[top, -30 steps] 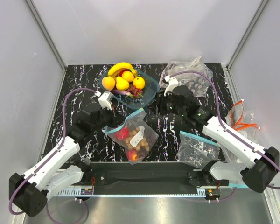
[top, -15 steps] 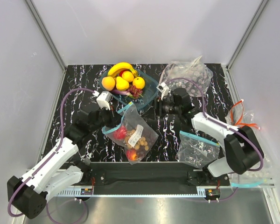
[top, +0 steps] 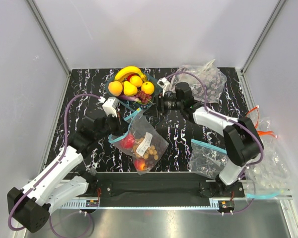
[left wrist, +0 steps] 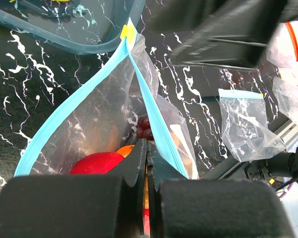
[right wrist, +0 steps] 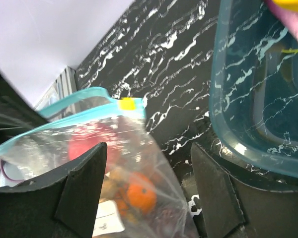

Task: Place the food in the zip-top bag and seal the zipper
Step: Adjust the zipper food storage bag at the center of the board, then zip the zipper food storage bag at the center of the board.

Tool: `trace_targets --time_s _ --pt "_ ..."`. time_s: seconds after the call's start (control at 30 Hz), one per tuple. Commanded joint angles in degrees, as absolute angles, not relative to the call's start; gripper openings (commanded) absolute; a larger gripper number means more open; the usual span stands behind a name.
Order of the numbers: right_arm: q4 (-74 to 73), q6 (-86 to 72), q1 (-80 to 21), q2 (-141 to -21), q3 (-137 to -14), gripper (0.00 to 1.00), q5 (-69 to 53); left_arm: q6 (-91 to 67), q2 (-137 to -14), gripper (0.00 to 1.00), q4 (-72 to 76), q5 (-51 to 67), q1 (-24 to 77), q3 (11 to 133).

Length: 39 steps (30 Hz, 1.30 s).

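Note:
The zip-top bag (top: 145, 146) lies in front of the bowl with its mouth gaping and its near edge lifted. Its light-blue zipper (left wrist: 155, 119) splits into two strips that meet at a yellow tab (left wrist: 127, 32). My left gripper (left wrist: 146, 148) is shut on the bag's wall just below the zipper. Inside the bag are a red apple (left wrist: 97, 162), an orange (right wrist: 140, 196) and dark grapes (left wrist: 144, 128). My right gripper (top: 158, 105) stands open between the bag and the bowl, holding nothing. The teal bowl (top: 160, 93) holds a banana (top: 130, 72), yellow fruits and grapes (top: 143, 96).
A second clear blue-strip bag (top: 208, 158) lies at the front right. A wrinkled clear bag (top: 203, 82) sits at the back right behind my right arm. More plastic bags (top: 265, 168) and orange strips (top: 258, 130) lie beyond the mat's right edge.
My right arm has swung left from the mat's middle right toward the bowl, and its jaws have opened wider. My left gripper has kept its grip and held the bag's mouth at about the same height.

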State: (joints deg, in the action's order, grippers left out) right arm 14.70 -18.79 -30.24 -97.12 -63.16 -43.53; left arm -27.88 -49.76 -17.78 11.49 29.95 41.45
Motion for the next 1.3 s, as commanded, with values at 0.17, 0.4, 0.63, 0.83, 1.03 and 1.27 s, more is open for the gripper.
trace_targets --time_s 0.17,0.4,0.63,0.83,1.03,1.27 --pt "17.7 -18.3 -30.1 -103.2 -68.6 0.72 -49.7 -26.8 -48.3 0.00 -17.4 9.6 29.9 44.4" --pt "22.9 -21.7 -30.5 -104.5 -69.1 0.62 -56.6 -26.9 -48.7 0.00 -17.9 8.8 30.0 45.0" --pt "23.2 -22.1 -31.2 -103.8 -69.3 0.17 -57.9 -27.1 -49.5 0.00 -20.5 5.6 29.9 46.9" --pt "22.3 -20.6 -31.2 -100.7 -67.7 0.05 -55.5 -26.1 -50.3 0.02 -28.4 -3.6 29.9 51.8" --pt "24.0 -21.1 -31.2 -99.8 -65.8 0.02 -55.3 -26.1 -53.4 0.39 -31.5 -5.2 29.7 55.4" --pt "24.8 -20.5 -31.2 -97.8 -63.9 0.03 -54.2 -21.7 -60.3 0.76 -30.6 -0.3 29.5 63.2"
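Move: The zipper corner with the yellow tab lies about 5 cm left of the open right hand, 1 cm back and 1 cm lower. The bag's fruit-filled body is some 13 cm back from that hand, 3 cm left and 12 cm down; the tray's middle is about 12 cm ahead, 8 cm left and 14 cm down. From the left hand, still shut on the bag's rim, the tabbed corner is roughly 8 cm ahead, 6 cm right and about level. The open right hand dips about 3 cm, comes back up while edging some 2 cm left and drawing slightly back with a small counter-clockwise turn, then shuts fully on the bag film just beside the yellow-tabbed corner and eases a little farther back and right. Once it has closed, the left hand, which has barely moved, opens wide to let go of the zipper rim and lifts off, ending about 3 cm higher, 3 cm forward and 3 cm left, its wrist turned roughly 15 degrees. ##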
